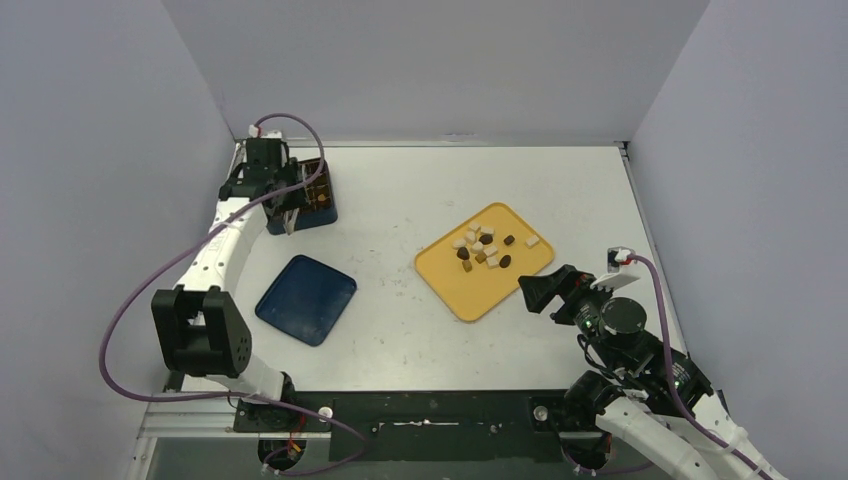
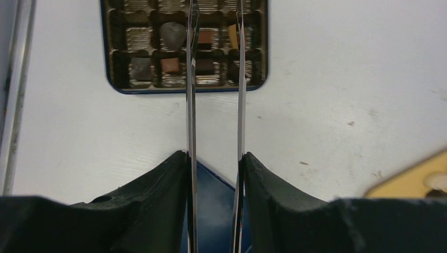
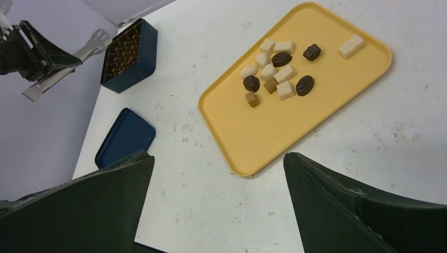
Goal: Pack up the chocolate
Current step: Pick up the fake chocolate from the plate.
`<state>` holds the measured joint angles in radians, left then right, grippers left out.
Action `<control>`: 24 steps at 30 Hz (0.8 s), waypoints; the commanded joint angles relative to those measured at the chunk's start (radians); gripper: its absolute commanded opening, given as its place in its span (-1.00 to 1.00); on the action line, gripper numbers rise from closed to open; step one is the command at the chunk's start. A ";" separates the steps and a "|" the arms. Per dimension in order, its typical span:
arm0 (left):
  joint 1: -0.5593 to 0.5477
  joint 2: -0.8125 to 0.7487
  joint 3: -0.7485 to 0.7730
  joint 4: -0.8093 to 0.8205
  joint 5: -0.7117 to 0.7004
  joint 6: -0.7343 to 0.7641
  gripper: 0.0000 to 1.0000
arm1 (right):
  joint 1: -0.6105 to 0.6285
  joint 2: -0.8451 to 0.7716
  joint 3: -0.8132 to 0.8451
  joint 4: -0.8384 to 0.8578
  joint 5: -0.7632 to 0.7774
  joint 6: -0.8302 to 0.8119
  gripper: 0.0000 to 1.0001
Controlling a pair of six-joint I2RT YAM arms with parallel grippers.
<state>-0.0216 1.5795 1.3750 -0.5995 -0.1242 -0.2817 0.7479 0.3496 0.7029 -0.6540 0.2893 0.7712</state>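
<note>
Several pieces of chocolate (image 1: 485, 250), dark, brown and cream, lie on the yellow tray (image 1: 470, 300); the right wrist view shows the same chocolate (image 3: 279, 71) on that tray (image 3: 253, 142). A few more pieces (image 2: 169, 65) sit in compartments of the dark blue box (image 2: 184, 87) at the back left (image 1: 322, 200). My left gripper (image 2: 214, 158) is shut on long metal tongs (image 2: 191, 105), whose arms stand apart and reach over the box. Nothing sits between them. My right gripper (image 3: 219, 158) hangs open and holds nothing near the tray's near corner (image 1: 540, 290).
The blue box lid (image 1: 306, 298) lies flat on the white table, left of the tray and below the left gripper (image 2: 213, 211). Grey walls close in the table on three sides. The left arm curves along the table's left edge.
</note>
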 commanded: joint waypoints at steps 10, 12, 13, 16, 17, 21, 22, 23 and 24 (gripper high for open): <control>-0.471 -0.192 0.054 -0.013 -0.057 0.044 -0.23 | 0.008 0.097 -0.019 0.001 0.104 -0.015 1.00; -0.525 -0.211 0.044 -0.007 -0.059 0.039 -0.23 | 0.008 0.141 -0.032 0.011 0.139 -0.016 1.00; -0.548 -0.220 0.037 -0.005 -0.057 0.037 -0.23 | 0.008 0.166 -0.032 0.020 0.141 -0.023 1.00; -0.610 -0.251 -0.003 0.008 -0.053 0.018 -0.23 | 0.007 0.234 -0.028 0.030 0.169 -0.026 1.00; -0.629 -0.260 -0.020 0.014 -0.056 0.007 -0.23 | 0.007 0.249 -0.029 0.030 0.181 -0.025 1.00; -0.708 -0.282 -0.088 0.035 -0.053 -0.011 -0.24 | 0.005 0.262 -0.034 0.014 0.235 0.002 1.00; -0.725 -0.286 -0.107 0.048 -0.048 -0.013 -0.23 | 0.005 0.254 -0.039 0.014 0.246 0.005 1.00; -0.746 -0.290 -0.126 0.062 -0.048 -0.018 -0.23 | 0.005 0.244 -0.046 0.017 0.257 0.004 1.00; -0.761 -0.293 -0.145 0.080 -0.046 -0.021 -0.24 | 0.005 0.233 -0.050 0.019 0.265 0.005 1.00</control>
<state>-0.7296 1.3117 1.2831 -0.6033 -0.1677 -0.2783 0.7479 0.6193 0.6628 -0.6662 0.4629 0.7685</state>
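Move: The light-brown chocolate cube nearest the tray's empty end lies about 38 cm right of the left hand, 5 cm back and 17 cm below. From the same hand, a dark heart chocolate lies 37 cm right and 2 cm back, the packing box 10 cm ahead and 2 cm left, and the blue lid some 14 cm back and 2 cm right. From the right hand, the cube is roughly 20 cm ahead, 9 cm left and 23 cm below. Towards the chocolates on the yellow tray, the left hand carries its empty metal tongs away from the box, sweeping some 24 cm right and increasingly back while rising, swinging about 40 degrees clockwise as the tips tilt up slightly; its grip stays unchanged. The wide-open right hand sinks about 7 cm, edges forward, and rolls its left side down while pitching its fingertips down. ##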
